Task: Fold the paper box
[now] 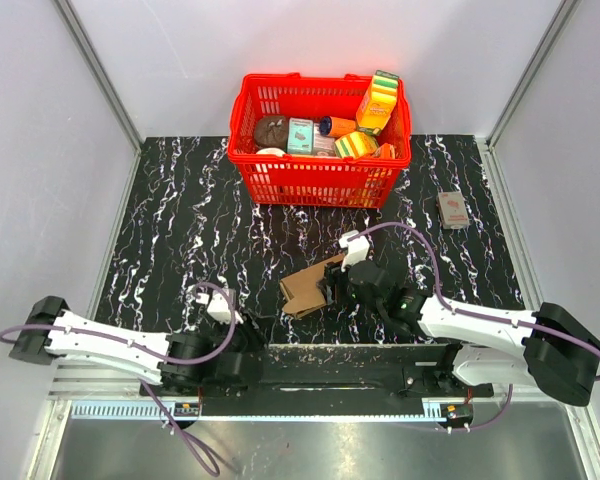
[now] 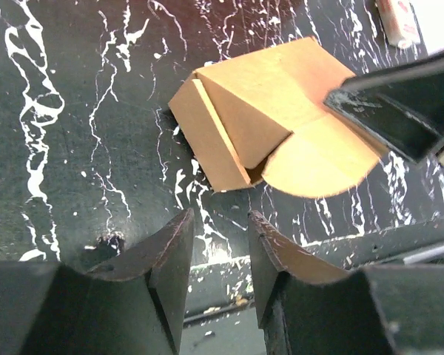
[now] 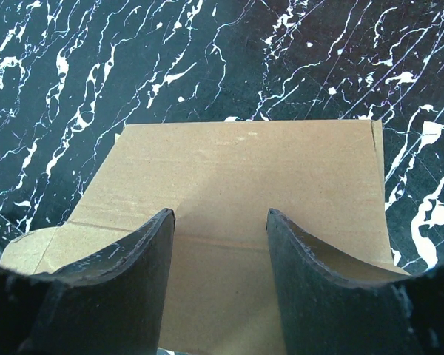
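Note:
The paper box (image 1: 305, 288) is a brown cardboard mailer lying partly folded on the black marbled table, just in front of the arms. In the left wrist view the paper box (image 2: 266, 118) shows a raised side wall, a top panel and a rounded flap lying flat towards me. My left gripper (image 2: 220, 216) is open and empty, a short way off the box's near corner. My right gripper (image 3: 220, 214) is open, with both fingers standing over the flat top panel (image 3: 244, 163). From above, my right gripper (image 1: 336, 284) is at the box's right end. One right finger (image 2: 399, 103) overlaps the box's right side.
A red plastic basket (image 1: 310, 182) holding several colourful packages stands at the back centre. A small red packet (image 1: 452, 210) lies at the right. The metal rail (image 1: 330, 355) that carries the arm bases runs along the near table edge. Grey walls close in both sides.

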Robot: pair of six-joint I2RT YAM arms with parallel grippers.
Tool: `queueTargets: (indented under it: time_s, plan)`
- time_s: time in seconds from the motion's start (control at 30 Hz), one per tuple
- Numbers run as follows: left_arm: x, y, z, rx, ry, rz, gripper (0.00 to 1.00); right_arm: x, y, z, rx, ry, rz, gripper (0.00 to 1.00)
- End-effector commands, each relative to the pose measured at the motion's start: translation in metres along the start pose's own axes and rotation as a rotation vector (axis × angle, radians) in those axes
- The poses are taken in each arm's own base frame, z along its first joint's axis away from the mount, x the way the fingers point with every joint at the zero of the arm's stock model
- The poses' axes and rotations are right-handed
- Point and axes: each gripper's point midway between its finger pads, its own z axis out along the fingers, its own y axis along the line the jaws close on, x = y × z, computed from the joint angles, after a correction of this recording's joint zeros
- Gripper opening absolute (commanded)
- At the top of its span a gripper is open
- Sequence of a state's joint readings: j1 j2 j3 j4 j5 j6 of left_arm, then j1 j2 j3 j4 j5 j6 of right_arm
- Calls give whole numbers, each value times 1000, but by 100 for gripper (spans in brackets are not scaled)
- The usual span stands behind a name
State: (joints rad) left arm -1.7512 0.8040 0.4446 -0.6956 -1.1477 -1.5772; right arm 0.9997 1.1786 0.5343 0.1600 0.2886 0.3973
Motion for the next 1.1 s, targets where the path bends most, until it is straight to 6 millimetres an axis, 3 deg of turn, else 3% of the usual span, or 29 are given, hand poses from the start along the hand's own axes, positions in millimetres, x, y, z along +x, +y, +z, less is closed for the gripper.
queueTargets:
  time_s: [0.0, 0.03, 0.13, 0.37, 1.07]
  plan:
    - [-6, -28, 19, 104, 15, -164, 39, -6, 11, 0, -46, -9, -10, 59]
    - [3, -24, 23, 123, 43, -113, 39, -7, 10, 0, -42, -9, -11, 59]
    - [-8, -29, 33, 123, 21, -123, 38, -8, 10, 0, -42, -13, -12, 59]
    - [-3, -38, 52, 122, 49, -72, 38, -8, 11, 1, -44, -13, -11, 60]
    - [2, -35, 77, 107, 66, -57, 38, -2, 14, 0, -68, 2, -3, 60]
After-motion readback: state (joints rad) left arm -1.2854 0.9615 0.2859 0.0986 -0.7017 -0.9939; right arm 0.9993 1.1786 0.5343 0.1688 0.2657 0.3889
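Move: Out ahead of the left hand and to its right is the near end of the paper box. The lid's rounded side flap, still sticking out, lies about 5 cm ahead, 8 cm to the right and 5 cm below; the upright end panel is some 6 cm ahead and 5 cm right, and the lid's middle about 10 cm ahead and 11 cm right. For the right hand, over the lid, the flap is roughly 5 cm back and 5 cm to its left. Driving forward about 3 cm and dipping some 2 cm at first, the left hand then swings right by roughly 4 cm, easing a little farther forward and down, until its part-open fingers come in close at the box's near corner, between end panel and side flap. The right hand stays put, fingers resting on the lid to hold the box. ##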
